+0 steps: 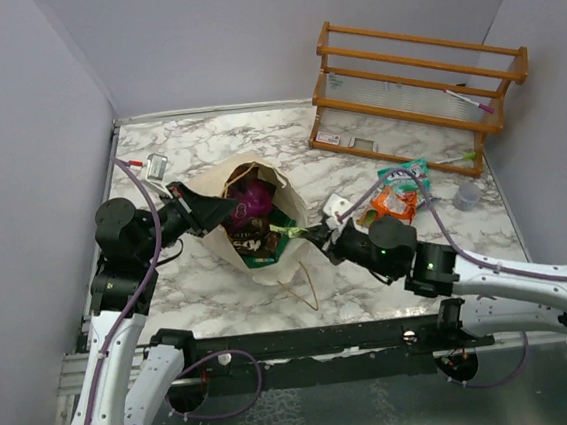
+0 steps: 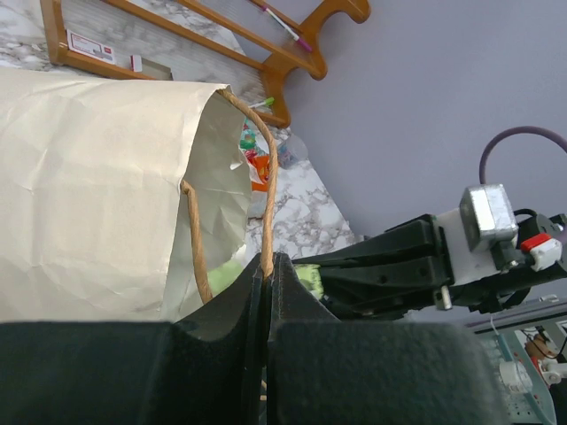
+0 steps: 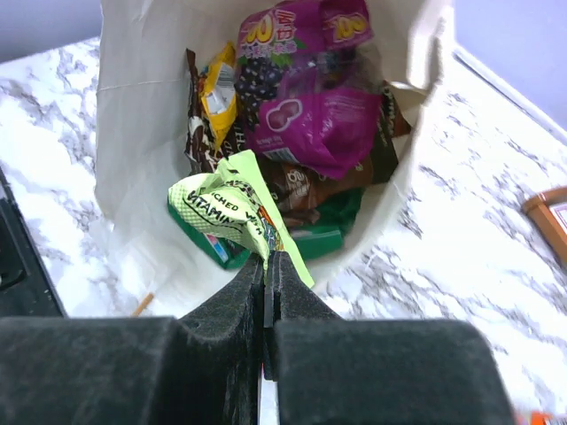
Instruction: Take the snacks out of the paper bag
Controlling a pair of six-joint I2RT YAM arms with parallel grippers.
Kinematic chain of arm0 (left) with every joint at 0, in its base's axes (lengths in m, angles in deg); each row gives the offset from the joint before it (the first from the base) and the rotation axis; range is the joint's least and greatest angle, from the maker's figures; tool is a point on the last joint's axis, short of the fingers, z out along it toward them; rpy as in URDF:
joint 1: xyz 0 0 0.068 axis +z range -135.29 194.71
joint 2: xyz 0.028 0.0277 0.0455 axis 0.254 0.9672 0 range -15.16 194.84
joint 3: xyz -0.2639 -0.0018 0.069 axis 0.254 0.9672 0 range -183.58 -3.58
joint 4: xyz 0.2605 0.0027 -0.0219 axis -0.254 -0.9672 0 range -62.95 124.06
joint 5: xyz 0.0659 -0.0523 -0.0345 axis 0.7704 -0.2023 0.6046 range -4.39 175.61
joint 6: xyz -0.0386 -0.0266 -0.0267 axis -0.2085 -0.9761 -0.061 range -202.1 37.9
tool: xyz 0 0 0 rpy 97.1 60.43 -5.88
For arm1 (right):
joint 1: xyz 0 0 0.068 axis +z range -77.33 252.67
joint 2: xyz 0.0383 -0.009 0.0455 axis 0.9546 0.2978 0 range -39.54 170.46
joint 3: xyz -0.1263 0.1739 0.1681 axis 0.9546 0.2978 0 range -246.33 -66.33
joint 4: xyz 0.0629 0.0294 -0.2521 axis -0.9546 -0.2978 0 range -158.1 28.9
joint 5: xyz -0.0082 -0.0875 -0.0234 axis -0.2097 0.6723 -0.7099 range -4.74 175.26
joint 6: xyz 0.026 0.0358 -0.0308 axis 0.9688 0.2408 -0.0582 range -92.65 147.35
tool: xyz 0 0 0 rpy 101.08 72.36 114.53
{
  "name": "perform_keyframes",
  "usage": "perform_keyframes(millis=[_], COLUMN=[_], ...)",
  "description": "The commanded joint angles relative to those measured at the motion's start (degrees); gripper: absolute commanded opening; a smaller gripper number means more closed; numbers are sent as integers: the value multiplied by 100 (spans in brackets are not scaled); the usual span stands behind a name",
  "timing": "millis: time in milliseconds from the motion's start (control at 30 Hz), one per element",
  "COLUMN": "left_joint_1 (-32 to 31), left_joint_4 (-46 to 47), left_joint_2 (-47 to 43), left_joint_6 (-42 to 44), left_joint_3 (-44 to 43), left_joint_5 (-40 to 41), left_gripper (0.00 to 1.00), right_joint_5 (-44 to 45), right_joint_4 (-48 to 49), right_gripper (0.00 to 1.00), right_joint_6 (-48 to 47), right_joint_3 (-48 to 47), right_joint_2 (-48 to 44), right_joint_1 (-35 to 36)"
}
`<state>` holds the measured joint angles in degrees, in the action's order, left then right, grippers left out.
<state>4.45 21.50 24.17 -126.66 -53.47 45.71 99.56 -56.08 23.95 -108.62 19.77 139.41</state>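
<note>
The paper bag (image 1: 279, 188) stands upright on the marble table, mouth upward. My left gripper (image 2: 268, 261) is shut on its brown cord handle (image 2: 271, 177), holding the mouth up. At the bag's mouth, my right gripper (image 3: 267, 258) is shut on the corner of a light-green packet (image 3: 229, 205). Inside the bag (image 3: 142, 106) lie a magenta-purple packet (image 3: 310, 115), a yellow one (image 3: 217, 88), a dark brown one (image 3: 301, 190) and a green bag (image 3: 328, 232). From above, the right gripper (image 1: 311, 235) sits at the bag's near right rim.
An orange and a green packet (image 1: 402, 193) lie on the table right of the bag, next to a clear plastic cup (image 1: 468, 196). An orange wooden rack (image 1: 412, 85) stands at the back right.
</note>
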Motion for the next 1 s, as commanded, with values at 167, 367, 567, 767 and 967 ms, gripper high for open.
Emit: perform_keyframes(millis=[167,367,567,767,967], left_joint_1=[-37,-37,-35,-37,-37], left_joint_4=[-188,-237,-256,-317,-389], left_joint_2=[-71,-82,-59,-47,-127], left_joint_6=[209,213,191,188,182], left_joint_3=[-124,-171,-171,-243,-269], left_joint_5=[216,224,233,215,248], left_gripper=[0,0,0,0,0], right_joint_5=[2035,5208,6391,6049,6094], right_joint_4=[-214,553,-2414,-5624,-8449], right_gripper=[1,2,2,2,2], right_joint_6=[884,1263,4689,8164,11793], right_joint_3=[817,1396,956,250,-49], right_joint_2=[-2477,-2589,-1417,54,1072], right_joint_1=[5,-1,-101,-1152,-2041])
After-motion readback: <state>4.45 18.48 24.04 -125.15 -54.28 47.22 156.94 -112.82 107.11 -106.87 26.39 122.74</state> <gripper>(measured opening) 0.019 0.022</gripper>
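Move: The right hand, already pinching the light green snack by the bag's mouth, has the orange snack roughly 27 cm to its right, 11 cm ahead and 20 cm below. The teal snack lies some 4 cm farther right and 7 cm farther out than the orange one; the clear cup is about 20 cm right of the orange one, level with it. The paper bag stands about 11 cm left of the hand and 4 cm ahead. From the left hand, the orange snack is around 41 cm right, 10 cm ahead and 31 cm down. Still pinching the light green snack, the right hand swings it some 27 cm right, away from the paper bag and towards the orange and teal snacks, drifting about 5 cm forward. It arcs up about 6 cm first, then sinks some 15 cm, wrist turning roughly 90 degrees clockwise. The left hand keeps the bag's handle pinched, almost still. ##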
